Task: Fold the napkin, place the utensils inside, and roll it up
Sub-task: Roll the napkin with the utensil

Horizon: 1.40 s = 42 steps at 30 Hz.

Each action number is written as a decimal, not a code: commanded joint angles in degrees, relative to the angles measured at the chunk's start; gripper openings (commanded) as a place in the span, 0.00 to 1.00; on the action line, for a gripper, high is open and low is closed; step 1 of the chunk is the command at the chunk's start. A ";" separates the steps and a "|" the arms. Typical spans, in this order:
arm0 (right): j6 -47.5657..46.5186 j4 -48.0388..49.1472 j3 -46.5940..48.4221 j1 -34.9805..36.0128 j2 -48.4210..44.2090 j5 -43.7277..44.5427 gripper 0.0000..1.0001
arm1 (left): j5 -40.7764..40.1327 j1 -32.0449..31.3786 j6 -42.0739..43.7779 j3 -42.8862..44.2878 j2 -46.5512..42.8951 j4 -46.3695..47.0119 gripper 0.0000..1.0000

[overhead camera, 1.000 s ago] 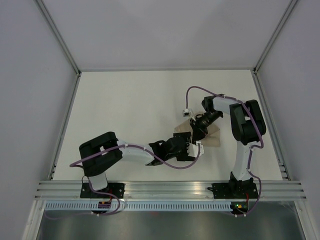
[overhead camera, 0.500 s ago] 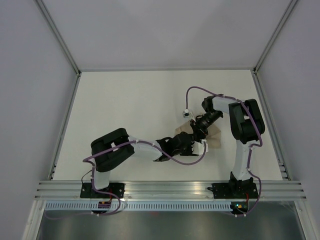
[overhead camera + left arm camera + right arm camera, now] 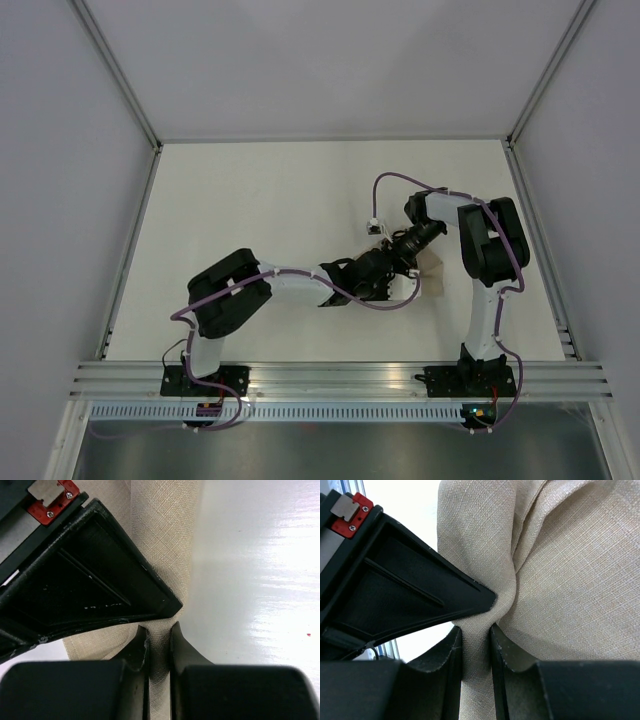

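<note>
The beige napkin [image 3: 432, 269] lies right of centre on the table, mostly hidden under both grippers in the top view. My left gripper [image 3: 159, 631] is shut on a narrow ridge of the napkin [image 3: 167, 525], cloth filling the gap between its fingers. My right gripper [image 3: 475, 633] is shut on a fold of the same napkin [image 3: 570, 580], which bulges up beyond its fingers. The two grippers meet tip to tip: left gripper [image 3: 383, 273], right gripper [image 3: 401, 251]. Each wrist view shows the other gripper as a black wedge at upper left. The utensils are out of view.
The white table [image 3: 260, 210] is bounded by grey walls with metal posts at the back and sides. An aluminium rail [image 3: 330, 378] runs along the near edge by the arm bases. A purple cable [image 3: 395, 180] loops above the right arm.
My left arm has stretched rightward up to the right gripper and its jaws have closed on the napkin. The right arm and its grip have stayed put.
</note>
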 commanded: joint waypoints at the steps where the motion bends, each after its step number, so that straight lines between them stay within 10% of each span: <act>1: -2.84 3.99 -1.17 0.30 1.55 6.72 0.22 | 5.31 0.75 -3.02 1.67 3.86 -7.69 0.02; 9: -1.17 1.80 3.47 -2.86 -3.63 5.76 0.55 | 8.56 1.28 -6.45 3.69 4.56 -12.01 0.02; 26: 9.99 6.90 9.20 -18.93 -16.90 2.24 0.58 | 15.67 2.33 -11.28 15.99 10.62 -30.45 0.02; 42: -10.74 3.30 -14.26 -30.90 -50.72 -1.36 0.59 | 33.69 9.45 -17.26 32.69 23.63 -50.14 0.02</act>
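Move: Both my hands already pinch the napkin roll, which lies left to right along the napkin's near edge. The roll's middle is about 3 cm to my left hand's right and level with it fore and aft; from my right hand it is some 3 cm to the left, also level. The still-unrolled napkin sheet spreads beyond the roll, its middle roughly 6 cm farther out than either hand, at table height just below my fingertips. I open my right fingers to let the roll go and lift that hand clear, swinging it forward and right past the roll's free end, then back, to finish about 15 cm to the right and 15 cm higher. My left hand keeps its pinch low on the roll, edging 2 cm right while its body tips forward over the fingertips by nearly 40 degrees. ##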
